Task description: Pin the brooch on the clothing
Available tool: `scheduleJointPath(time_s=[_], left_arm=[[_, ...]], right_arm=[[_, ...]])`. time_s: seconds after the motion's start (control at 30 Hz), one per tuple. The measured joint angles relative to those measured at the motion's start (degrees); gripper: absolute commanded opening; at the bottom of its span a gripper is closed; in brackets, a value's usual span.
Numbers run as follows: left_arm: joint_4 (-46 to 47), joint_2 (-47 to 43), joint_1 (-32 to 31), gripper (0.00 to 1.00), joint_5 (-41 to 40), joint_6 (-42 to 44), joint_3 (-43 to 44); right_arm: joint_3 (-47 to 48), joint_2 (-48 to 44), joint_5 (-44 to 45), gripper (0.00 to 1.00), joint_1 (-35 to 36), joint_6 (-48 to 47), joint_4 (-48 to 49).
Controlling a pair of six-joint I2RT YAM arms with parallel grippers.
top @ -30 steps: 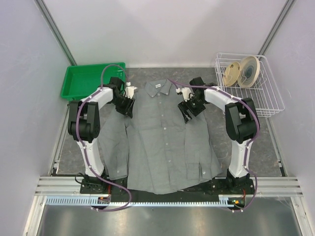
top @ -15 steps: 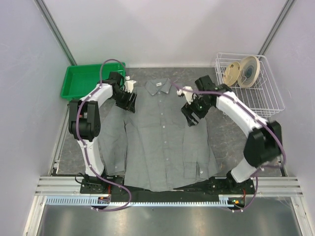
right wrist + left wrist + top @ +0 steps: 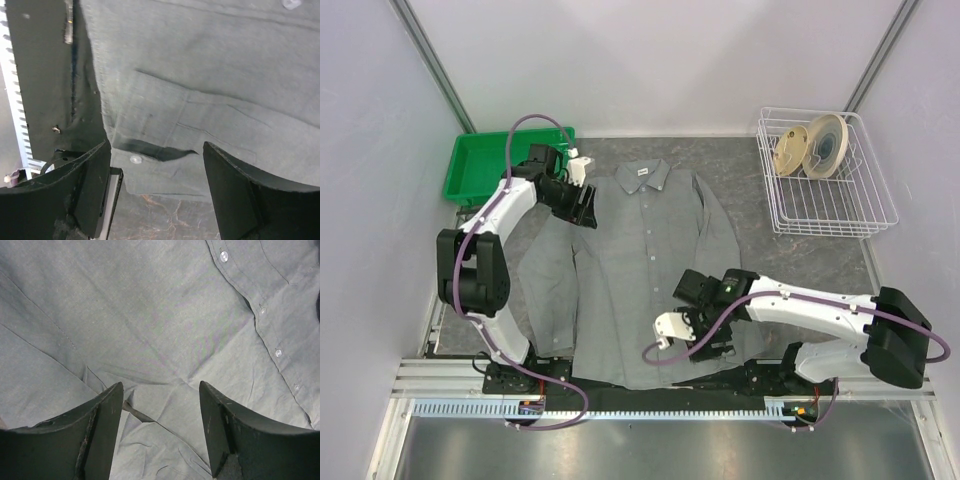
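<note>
The clothing point(image 3: 650, 260) is a grey button-up shirt lying flat on the table, collar at the far end. My left gripper point(image 3: 585, 208) hovers over its left shoulder. In the left wrist view that gripper point(image 3: 160, 387) is open, with only creased cloth point(image 3: 165, 315) between the fingers. My right gripper point(image 3: 712, 345) sits low over the shirt's near right corner. There it point(image 3: 156, 145) is open above a sleeve cuff with a small button point(image 3: 134, 159), holding nothing. The brooch is out of view.
A green tray point(image 3: 490, 165) stands at the back left. A white wire basket point(image 3: 825, 190) holding round plates stands at the back right. The black strip and slotted rail point(image 3: 40, 75) of the table's near edge lie just in front of the right gripper.
My right arm has swung from the shirt's right shoulder down to its near right corner. My left gripper has opened wider and shifted slightly toward the collar.
</note>
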Motion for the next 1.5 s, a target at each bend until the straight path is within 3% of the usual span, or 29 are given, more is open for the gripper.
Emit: scheduleJointPath(time_s=[0.17, 0.57, 0.67, 0.97, 1.1, 1.27, 1.5], left_arm=[[-0.1, -0.9, 0.0, 0.69, 0.3, -0.6, -2.1], [1.7, -4.5, 0.0, 0.69, 0.8, -2.5, -6.0], [1.9, -4.7, 0.0, 0.69, 0.8, -2.6, -6.6], [2.5, -4.7, 0.0, 0.69, 0.9, -3.0, -6.8], [2.6, -4.7, 0.0, 0.67, 0.9, -3.0, -6.8], [2.5, -4.7, 0.0, 0.65, 1.1, -3.0, -6.8], [1.9, -4.0, 0.0, 0.64, 1.5, -2.8, -6.1]], right_arm=[[-2.8, -0.5, 0.7, 0.85, 6.9, 0.6, 4.3], [-9.0, -0.2, 7.5, 0.81, 11.9, 4.7, 13.7], [-10.3, 0.2, 9.5, 0.68, 12.0, 5.5, 15.3], [-9.4, 0.2, 13.5, 0.00, 11.4, 7.8, 16.2], [-5.4, -0.1, 13.9, 0.00, 10.0, 8.3, 14.0], [2.1, -5.0, 14.1, 0.00, 2.4, 7.4, 9.9], [21.7, -10.4, 17.2, 0.00, -22.3, 6.1, 6.0]])
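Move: Below the open right fingers lies the right sleeve's cuff, about 5 cm down, 1 cm back and 1 cm to the left. From that hand the nearest front button of the shirt is some 7 cm ahead and 12 cm left, and the hem about 6 cm back and 2 cm left. From the left hand the cuff lies roughly 30 cm back, 28 cm right and 9 cm down. Sinking about 4.5 cm with a small swing back and left and forward again, the right hand shuts its open fingers on the sleeve cuff and pinches it. It then lifts quickly, rising some 20 cm and going nearly as far forward over the sleeve, tipping its fingers forward and turning clockwise. The left hand, still open, eases back about 2 cm. ##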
